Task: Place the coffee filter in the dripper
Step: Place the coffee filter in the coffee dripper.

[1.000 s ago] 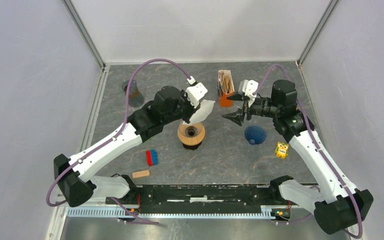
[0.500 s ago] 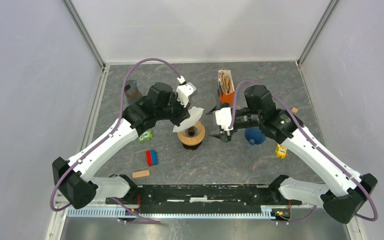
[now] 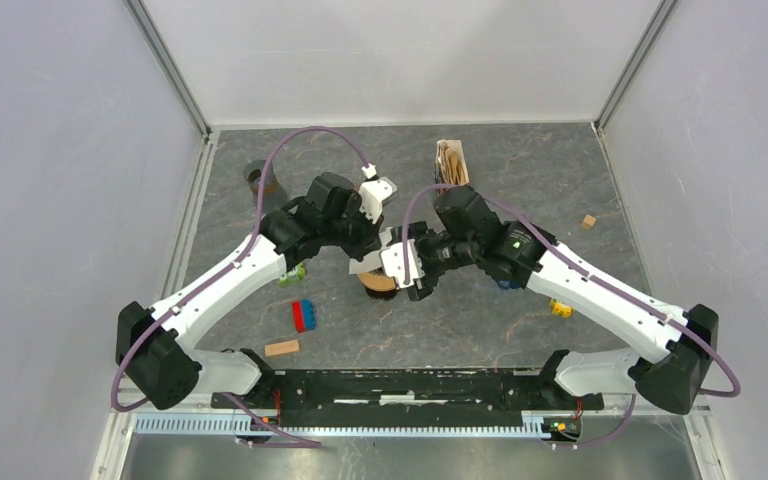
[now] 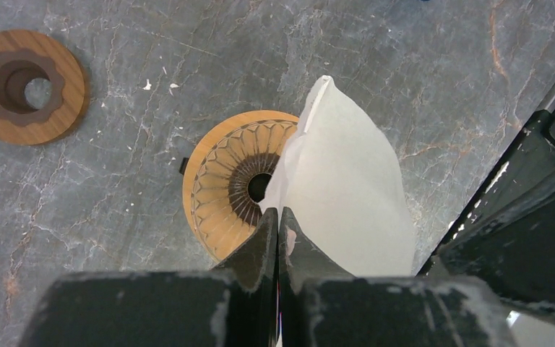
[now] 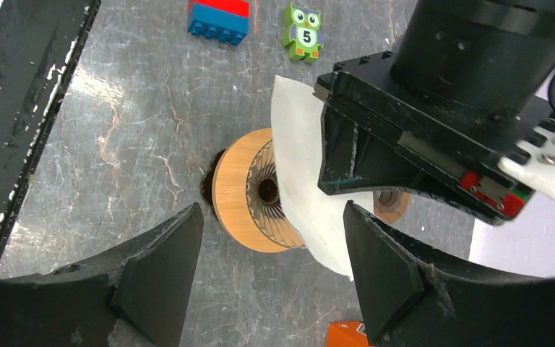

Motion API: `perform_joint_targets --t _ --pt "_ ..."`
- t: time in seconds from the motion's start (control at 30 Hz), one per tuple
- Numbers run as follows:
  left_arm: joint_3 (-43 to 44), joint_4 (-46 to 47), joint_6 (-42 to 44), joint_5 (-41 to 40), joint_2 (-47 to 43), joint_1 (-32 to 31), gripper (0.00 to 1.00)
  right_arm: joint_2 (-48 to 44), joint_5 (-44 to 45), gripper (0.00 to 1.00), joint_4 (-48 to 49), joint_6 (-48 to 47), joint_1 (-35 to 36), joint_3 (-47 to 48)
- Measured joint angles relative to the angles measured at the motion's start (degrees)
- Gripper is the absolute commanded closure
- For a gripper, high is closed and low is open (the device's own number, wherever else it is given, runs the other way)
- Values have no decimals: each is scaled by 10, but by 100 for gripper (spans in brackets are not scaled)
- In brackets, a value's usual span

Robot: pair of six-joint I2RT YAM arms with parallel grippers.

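Note:
The white paper coffee filter hangs pinched by its edge in my left gripper, which is shut on it. It hovers over the back part of the tan ribbed dripper, its tip above the centre hole. From above, the filter and dripper are mostly covered by both wrists. My right gripper is open, its fingers either side of the dripper and the filter, holding nothing. Whether the filter touches the dripper I cannot tell.
An orange holder with spare filters stands at the back. A brown ring stand sits far left. A red-blue brick, wooden block, green owl tile, yellow tile and small cube lie about.
My right arm has swung left from beside the orange holder to the dripper, still open. The left gripper has brought the filter down and nearer over the dripper.

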Motion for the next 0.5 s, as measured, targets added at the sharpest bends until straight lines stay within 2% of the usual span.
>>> perform_joint_targets --t 0.5 --pt "-13 23 0 0 0 0 98 73 94 28 18 -28 42 -12"
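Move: My left hand already holds the coffee filter. The dripper lies about 4 cm back, 1 cm to that hand's right and some 11 cm below; the wooden ring is 14 cm farther out than the dripper and 4 cm to its left. From my open right hand, the filter's middle is roughly 2 cm ahead, 4 cm left and 7 cm below. The dripper is 2 cm back, 3 cm left and 16 cm below, the orange filter box about 14 cm ahead and 11 cm right. I lower my right hand about 5 cm towards the filter above the dripper, easing a little forward and left as well, and tip its left-pointing fingers some 10 degrees further down, keeping them open. One finger comes close over the filter's face; contact can't be seen. My left hand stays put and keeps the filter pinched. ##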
